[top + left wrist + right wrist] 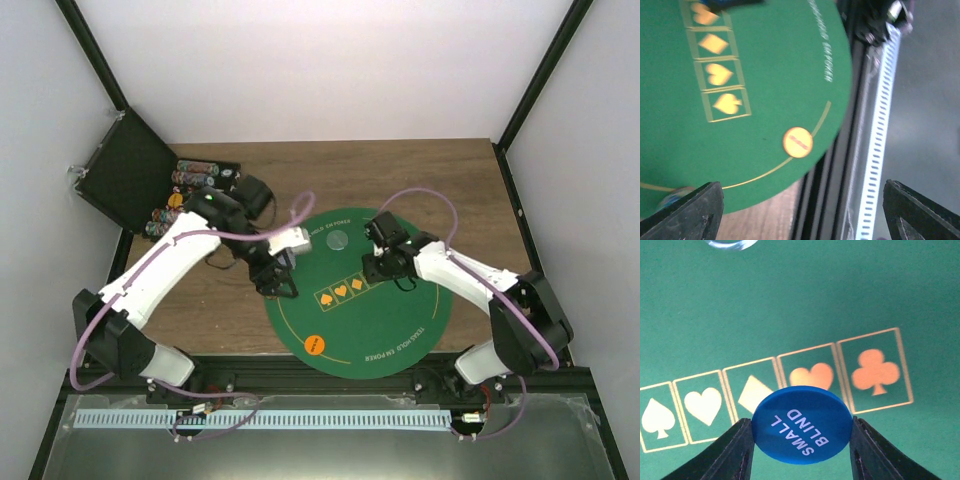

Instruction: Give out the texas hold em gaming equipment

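Observation:
A round green poker mat (385, 325) lies between the arms, with a row of gold suit boxes (790, 385) printed across it. My right gripper (801, 440) is shut on a blue token (801, 422) marked SMALL BLIND, held edge to edge just above the suit boxes. An orange token (314, 345) lies on the mat's near left arc line. My left gripper (275, 280) hovers over the mat's left edge, open, with nothing between its fingers (690, 212); the orange token (798, 142) shows ahead of it. A pale clear token (336, 240) rests at the mat's far side.
An open black case (130, 175) stands at the back left, with rows of coloured tokens (195, 175) beside it. A black rail and a white slotted strip (260, 418) run along the near table edge. A small blurred round thing (675, 195) sits at the mat's edge by my left finger.

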You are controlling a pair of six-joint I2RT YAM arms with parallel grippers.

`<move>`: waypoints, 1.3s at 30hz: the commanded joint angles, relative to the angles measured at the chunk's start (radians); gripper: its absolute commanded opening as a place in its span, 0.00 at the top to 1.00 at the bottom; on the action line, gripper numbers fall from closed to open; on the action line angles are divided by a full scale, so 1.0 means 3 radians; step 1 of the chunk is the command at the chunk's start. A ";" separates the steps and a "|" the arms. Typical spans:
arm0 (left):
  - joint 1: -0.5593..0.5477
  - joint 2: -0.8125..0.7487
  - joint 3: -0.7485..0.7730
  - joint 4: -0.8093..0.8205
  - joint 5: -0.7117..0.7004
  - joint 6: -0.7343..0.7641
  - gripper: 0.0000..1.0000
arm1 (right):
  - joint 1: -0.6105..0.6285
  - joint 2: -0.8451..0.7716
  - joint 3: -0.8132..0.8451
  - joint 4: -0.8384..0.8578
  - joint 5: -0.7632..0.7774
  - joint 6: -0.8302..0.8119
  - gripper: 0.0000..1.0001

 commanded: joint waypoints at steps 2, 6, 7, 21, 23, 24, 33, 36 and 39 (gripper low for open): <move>-0.0616 0.0088 -0.0204 -0.0076 -0.0155 0.0153 0.12 | -0.0421 -0.0085 0.0019 0.0088 -0.0080 -0.0214 0.62; -0.0991 0.0166 -0.0304 0.0061 -0.0233 0.0045 0.12 | -0.0887 0.0044 0.0138 0.0036 -0.0051 -0.0411 0.62; -0.1074 0.0188 -0.0331 0.0078 -0.0257 0.0027 0.12 | -0.1012 0.0075 0.0152 0.0027 -0.0047 -0.0450 0.62; -0.1243 0.0238 -0.0377 0.0087 -0.0371 0.0027 0.13 | -0.1553 0.0587 0.0216 -0.0122 0.0166 -0.0641 0.61; -0.1242 0.0219 -0.0386 0.0084 -0.0393 0.0030 0.13 | -0.1556 0.0682 0.0244 -0.0116 0.0148 -0.0654 0.57; -0.1242 0.0212 -0.0392 0.0085 -0.0408 0.0030 0.13 | -0.1556 0.0722 0.0257 -0.0111 0.0144 -0.0657 0.52; -0.1216 0.0126 -0.0354 0.0167 -0.0783 -0.0172 0.13 | -0.1544 0.0524 0.0465 -0.0381 -0.0083 -0.0615 0.19; -0.1055 0.0109 -0.0292 0.0189 -0.0919 -0.0217 0.13 | -0.1411 0.0255 0.0511 -0.0447 -0.0207 -0.0676 0.18; -0.0654 0.0111 -0.0115 0.0150 -0.0916 -0.0264 0.13 | -0.0999 0.0037 0.0557 -0.0490 -0.0384 -0.0810 0.17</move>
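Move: Ahead of the right hand by about 5 cm, 14 cm to its right and 5 cm below lies the empty spot by the mat's right gold line where its blue small blind button is going; the club square is 4 cm ahead and 6 right, the clear disc 12 ahead and 6 left. From the left hand, the orange button is about 6 cm back, 3 right and 21 below; the chip stack is 9 ahead and 8 left. Carrying the small blind button, the right hand sweeps about 14 cm right and 5 forward past the club square, sinks some 5 cm to the mat, opens, then lifts off and starts back left. The open left hand draws back about 9 cm, sinking 6 and drifting right to hover by the orange button, fingers steepening, then eases 3 cm forward; it touches nothing. ##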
